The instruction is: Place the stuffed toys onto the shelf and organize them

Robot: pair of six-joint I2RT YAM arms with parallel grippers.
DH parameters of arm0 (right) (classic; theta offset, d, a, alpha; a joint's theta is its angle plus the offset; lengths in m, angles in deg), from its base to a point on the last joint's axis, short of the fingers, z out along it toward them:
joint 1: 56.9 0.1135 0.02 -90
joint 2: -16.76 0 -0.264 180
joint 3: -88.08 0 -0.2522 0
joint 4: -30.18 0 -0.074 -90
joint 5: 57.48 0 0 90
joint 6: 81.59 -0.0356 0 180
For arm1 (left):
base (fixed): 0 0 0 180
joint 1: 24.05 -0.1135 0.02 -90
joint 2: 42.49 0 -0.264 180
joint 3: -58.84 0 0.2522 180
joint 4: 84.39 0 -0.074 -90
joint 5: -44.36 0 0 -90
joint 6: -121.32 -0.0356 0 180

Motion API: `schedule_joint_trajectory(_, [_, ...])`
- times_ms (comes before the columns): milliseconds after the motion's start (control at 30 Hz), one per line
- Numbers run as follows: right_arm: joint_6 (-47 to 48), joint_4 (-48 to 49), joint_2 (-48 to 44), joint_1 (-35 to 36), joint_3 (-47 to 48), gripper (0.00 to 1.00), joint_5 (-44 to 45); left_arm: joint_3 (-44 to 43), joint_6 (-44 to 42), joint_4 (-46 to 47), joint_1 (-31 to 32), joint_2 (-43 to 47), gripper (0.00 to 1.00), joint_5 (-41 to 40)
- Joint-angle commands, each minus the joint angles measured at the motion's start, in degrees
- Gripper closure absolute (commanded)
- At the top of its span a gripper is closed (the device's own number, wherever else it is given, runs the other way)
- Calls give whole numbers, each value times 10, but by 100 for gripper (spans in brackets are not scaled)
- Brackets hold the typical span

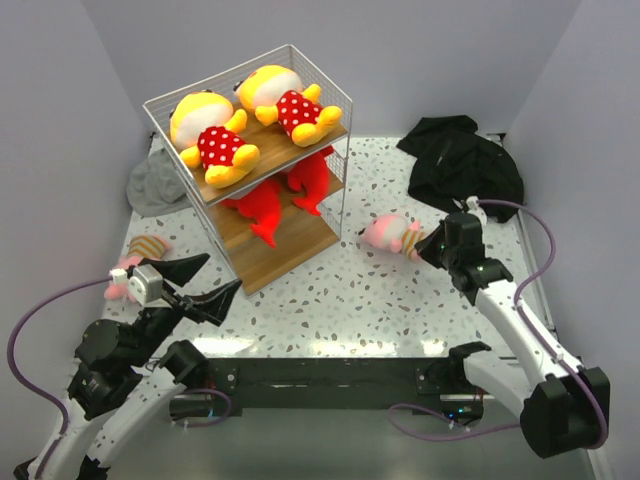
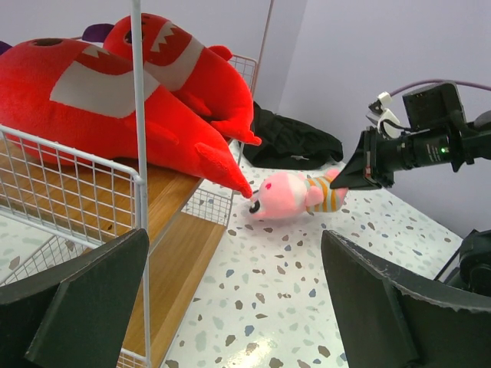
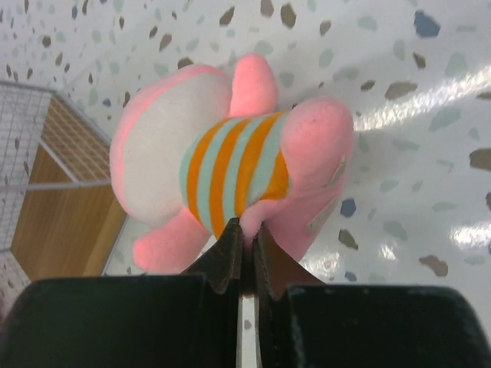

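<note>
The white wire shelf (image 1: 346, 100) holds two yellow dolls (image 1: 210, 135) (image 1: 285, 103) on its top board and two red sharks (image 1: 262, 212) (image 1: 312, 178) on the middle board; the sharks also show in the left wrist view (image 2: 84, 103). My right gripper (image 1: 428, 247) is shut on a pink striped toy (image 1: 390, 235), pinching its lower edge (image 3: 238, 169) just above the table. A second pink striped toy (image 1: 138, 255) lies at the left, behind my left gripper (image 1: 205, 280), which is open and empty by the shelf's front corner.
A black cloth heap (image 1: 460, 160) lies at the back right. A grey cloth heap (image 1: 155, 185) lies behind the shelf's left side. The bottom wooden board (image 1: 290, 250) is bare. Walls close the table on three sides.
</note>
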Motion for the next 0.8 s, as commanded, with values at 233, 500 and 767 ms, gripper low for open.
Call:
schedule_joint_trajectory(233, [-152,31,-64,198,-71,100,23,2,9,15,2,47,0,-4])
schedule_joint_trajectory(500, [-248,214,36,351,-64,100,131,2,9,14,2,54,0,-7])
schedule_joint_trajectory(767, [-297,364,127,378,-39,100,230,2,8,15,2,56,0,-4])
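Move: The pink toy already hangs by its rear end from your right gripper. The bottom board of the shelf lies about 38 cm to this hand's left, 4 cm ahead and some 8 cm lower. The shelf's near right post foot is roughly 20 cm left, 7 cm ahead and 9 cm down, and the right-hand red shark on the middle board sits about 28 cm left, 10 cm ahead and 15 cm above. From the left gripper the bottom board is about 20 cm ahead, 8 cm right and 25 cm below. Keep the right fingers shut on the pink toy's rear end and sweep it left about 18 cm, head first, towards the open front of the bottom board. Draw back some 7 cm on the way, then ease forward slightly at the end, sinking only a little. Meanwhile roll the hand's left side up some 15 degrees and swing it a little counter-clockwise. ##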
